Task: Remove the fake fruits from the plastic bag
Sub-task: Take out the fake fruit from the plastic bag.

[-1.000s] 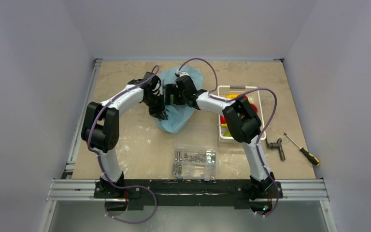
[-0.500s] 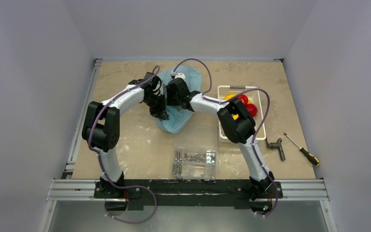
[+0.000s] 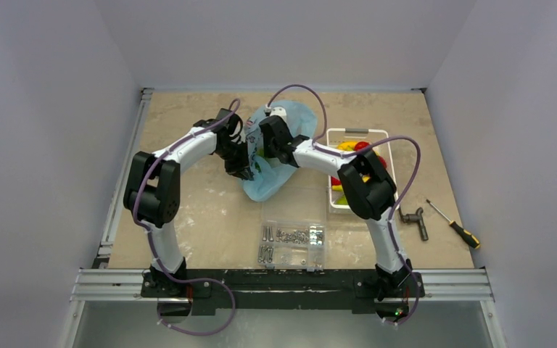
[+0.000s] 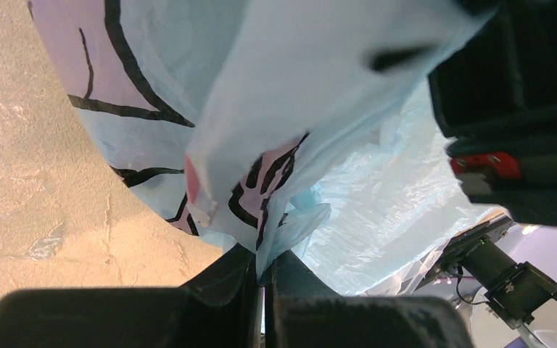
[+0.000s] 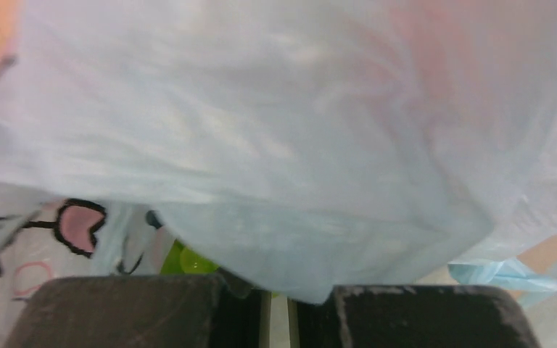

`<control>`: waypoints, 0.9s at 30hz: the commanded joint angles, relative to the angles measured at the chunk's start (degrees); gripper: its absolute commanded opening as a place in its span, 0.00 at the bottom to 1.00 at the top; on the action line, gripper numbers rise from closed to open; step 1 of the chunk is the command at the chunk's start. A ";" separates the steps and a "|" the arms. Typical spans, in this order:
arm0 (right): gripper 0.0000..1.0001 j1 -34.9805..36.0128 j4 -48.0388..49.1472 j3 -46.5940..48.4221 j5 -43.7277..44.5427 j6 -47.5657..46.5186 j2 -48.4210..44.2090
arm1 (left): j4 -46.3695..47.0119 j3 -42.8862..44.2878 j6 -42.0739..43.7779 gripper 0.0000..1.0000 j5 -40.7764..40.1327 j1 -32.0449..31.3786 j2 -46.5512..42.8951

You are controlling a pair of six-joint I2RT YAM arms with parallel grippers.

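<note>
The light-blue plastic bag [image 3: 267,185] with its dark cartoon print lies at the table's middle back, bunched between both arms. My left gripper [image 3: 242,170] is shut on a fold of the bag's edge [image 4: 290,217], jaws pressed together [image 4: 265,255]. My right gripper [image 3: 260,151] reaches into the bag from the right. Its jaws [image 5: 279,293] stand almost together, with bag film [image 5: 275,130] draped over the tips. A glossy green fake fruit [image 5: 188,261] lies just left of them, and a sliver of green shows at the slit. Whether that fruit is pinched I cannot tell.
A white slotted basket [image 3: 359,131] to the right of the bag holds red [image 3: 363,147] and yellow fruits. A clear compartment box [image 3: 292,243] of screws sits in front. A dark pipe fitting [image 3: 415,220] and a screwdriver [image 3: 453,223] lie at the right.
The right gripper has gone from wide open to nearly closed inside the bag and shifted slightly. The bag has shifted a little to the right. The left gripper has kept its hold.
</note>
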 commanded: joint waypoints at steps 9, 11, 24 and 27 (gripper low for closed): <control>0.00 -0.10 -0.23 -1.86 2.15 0.41 -9.68 | 1.01 1.27 -0.12 0.00 0.86 0.11 0.07; 0.00 -0.08 -1.93 -1.77 3.47 0.07 -10.86 | 1.07 1.20 -0.16 0.00 0.92 0.11 0.06; 0.00 -0.13 -5.24 -8.46 -1.90 -1.48 -23.92 | 1.21 1.18 -0.26 0.00 0.90 0.10 0.10; 0.00 -0.09 -4.79 -11.40 -5.78 -1.90 -28.18 | 1.29 1.26 -0.27 0.00 1.07 0.09 0.09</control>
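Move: The green grapes are already in the right fingers, deep in the blue bag, their middle about 1 cm back, 1 cm left and 2 cm below that hand. The white basket for the fruit is some 29 cm to the right and 11 cm back, roughly level. The bag's middle is about 3 cm back and 4 cm right, its pinched rim about 12 cm back and 5 cm left. From the left hand the grapes lie some 10 cm ahead and 5 cm right. The green grapes, kept pinched between the right fingertips, are drawn up out of the bag by about 12 cm: nearly straight up at first, then on up while easing some 4 cm back and 4 cm right, with the fingers tipping up slightly. The left hand stays put and keeps its pinch on the bag's near-left rim. ##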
